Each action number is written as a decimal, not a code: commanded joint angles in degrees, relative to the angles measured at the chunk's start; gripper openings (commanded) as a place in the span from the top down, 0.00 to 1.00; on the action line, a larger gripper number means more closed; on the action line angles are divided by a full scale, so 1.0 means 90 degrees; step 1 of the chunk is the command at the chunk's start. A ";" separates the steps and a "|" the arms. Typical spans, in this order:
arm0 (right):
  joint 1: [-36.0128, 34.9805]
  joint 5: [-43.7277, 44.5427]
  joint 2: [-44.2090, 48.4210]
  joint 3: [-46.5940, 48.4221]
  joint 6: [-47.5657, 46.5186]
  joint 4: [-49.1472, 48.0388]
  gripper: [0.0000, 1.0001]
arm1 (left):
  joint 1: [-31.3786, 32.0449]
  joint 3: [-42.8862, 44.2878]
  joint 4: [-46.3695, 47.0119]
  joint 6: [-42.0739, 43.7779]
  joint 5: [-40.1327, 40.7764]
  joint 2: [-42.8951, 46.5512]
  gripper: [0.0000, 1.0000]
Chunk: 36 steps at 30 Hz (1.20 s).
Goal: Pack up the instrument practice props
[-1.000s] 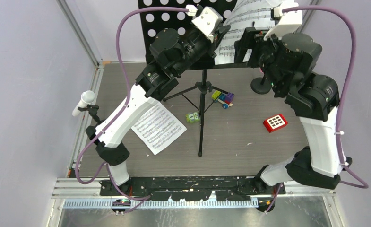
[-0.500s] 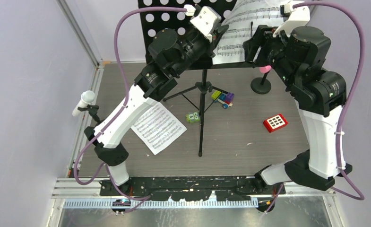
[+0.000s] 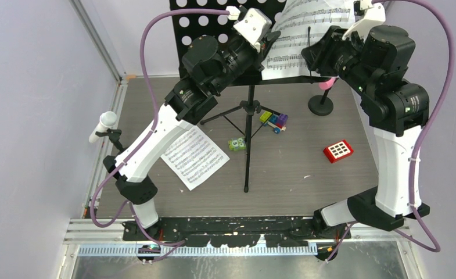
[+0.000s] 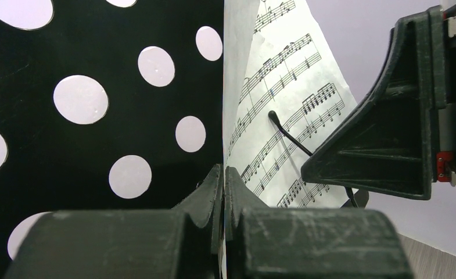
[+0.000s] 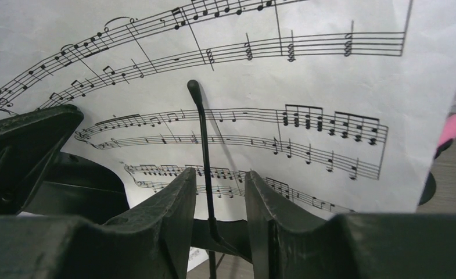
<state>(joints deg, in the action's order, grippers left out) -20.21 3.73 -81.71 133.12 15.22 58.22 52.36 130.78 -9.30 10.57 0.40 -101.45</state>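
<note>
The black perforated music desk point(image 3: 202, 29) stands on its tripod point(image 3: 248, 133) at the back. A white sheet-music page point(image 3: 298, 35) leans on it. My left gripper point(image 4: 223, 174) is shut on that page's point(image 4: 283, 104) left edge, beside the desk point(image 4: 97, 151). My right gripper point(image 5: 221, 180) is open, its jaws a narrow gap apart on either side of the desk's thin wire page holder point(image 5: 205, 151) without touching it, in front of the page point(image 5: 307, 87). Another page point(image 3: 194, 157) lies on the floor. A white microphone point(image 3: 102, 127) stands far left; a pink one point(image 3: 327, 84) sits on a round-based mount point(image 3: 320, 106).
Colourful toy blocks point(image 3: 273, 120) and a small green toy point(image 3: 236, 144) lie near the tripod legs. A red keypad point(image 3: 338, 150) sits to the right. Walls close in on both sides. Both arms crowd the desk.
My right arm has moved in toward the page, and its jaws have narrowed around the wire holder. The left gripper has stayed shut on the page's edge.
</note>
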 commanded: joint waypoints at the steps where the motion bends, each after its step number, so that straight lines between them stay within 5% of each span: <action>1: 0.0152 -0.0818 -0.0092 0.0040 0.0229 -0.0327 0.61 | -0.0036 0.0074 0.0188 0.0007 0.0019 0.0239 1.00; 19: 0.0292 -0.1141 0.0441 -0.0893 0.0125 -0.1167 0.98 | -0.0036 -0.0117 0.0218 0.0086 0.0060 0.0344 1.00; 36: 0.0292 -0.1188 0.0717 -0.1217 0.0067 -0.1521 0.99 | -0.0036 -0.0644 0.0002 0.0427 0.0474 0.1281 1.00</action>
<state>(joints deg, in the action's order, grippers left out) -17.78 -5.72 -77.49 121.84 16.58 48.01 52.36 125.95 -10.11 12.95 3.09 -94.50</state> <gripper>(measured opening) 0.066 0.009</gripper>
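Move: The upright black page holder stands between the part-open right fingers, its mid-length about 2 cm left and 1 cm ahead, level with them. The right-hand sheet's middle lies some 4 cm ahead, 1 cm left and 6 cm above that hand. The left gripper already pinches the sheet's left edge, with the holder about 9 cm to its right, 1 cm ahead and 2 cm lower; the stand's bare left half centres some 9 cm left and 3 cm ahead, 2 cm above. Ease the right gripper about 2 cm left and slightly forward, closing the fingers from nearly half open until they pinch the page holder, then hold there. Keep the left grip on the sheet's edge, steady at first with a small dip; once the holder is held, draw the left hand away from it, some 4 cm left, rising and coming back a little, to pull the sheet across the stand. ##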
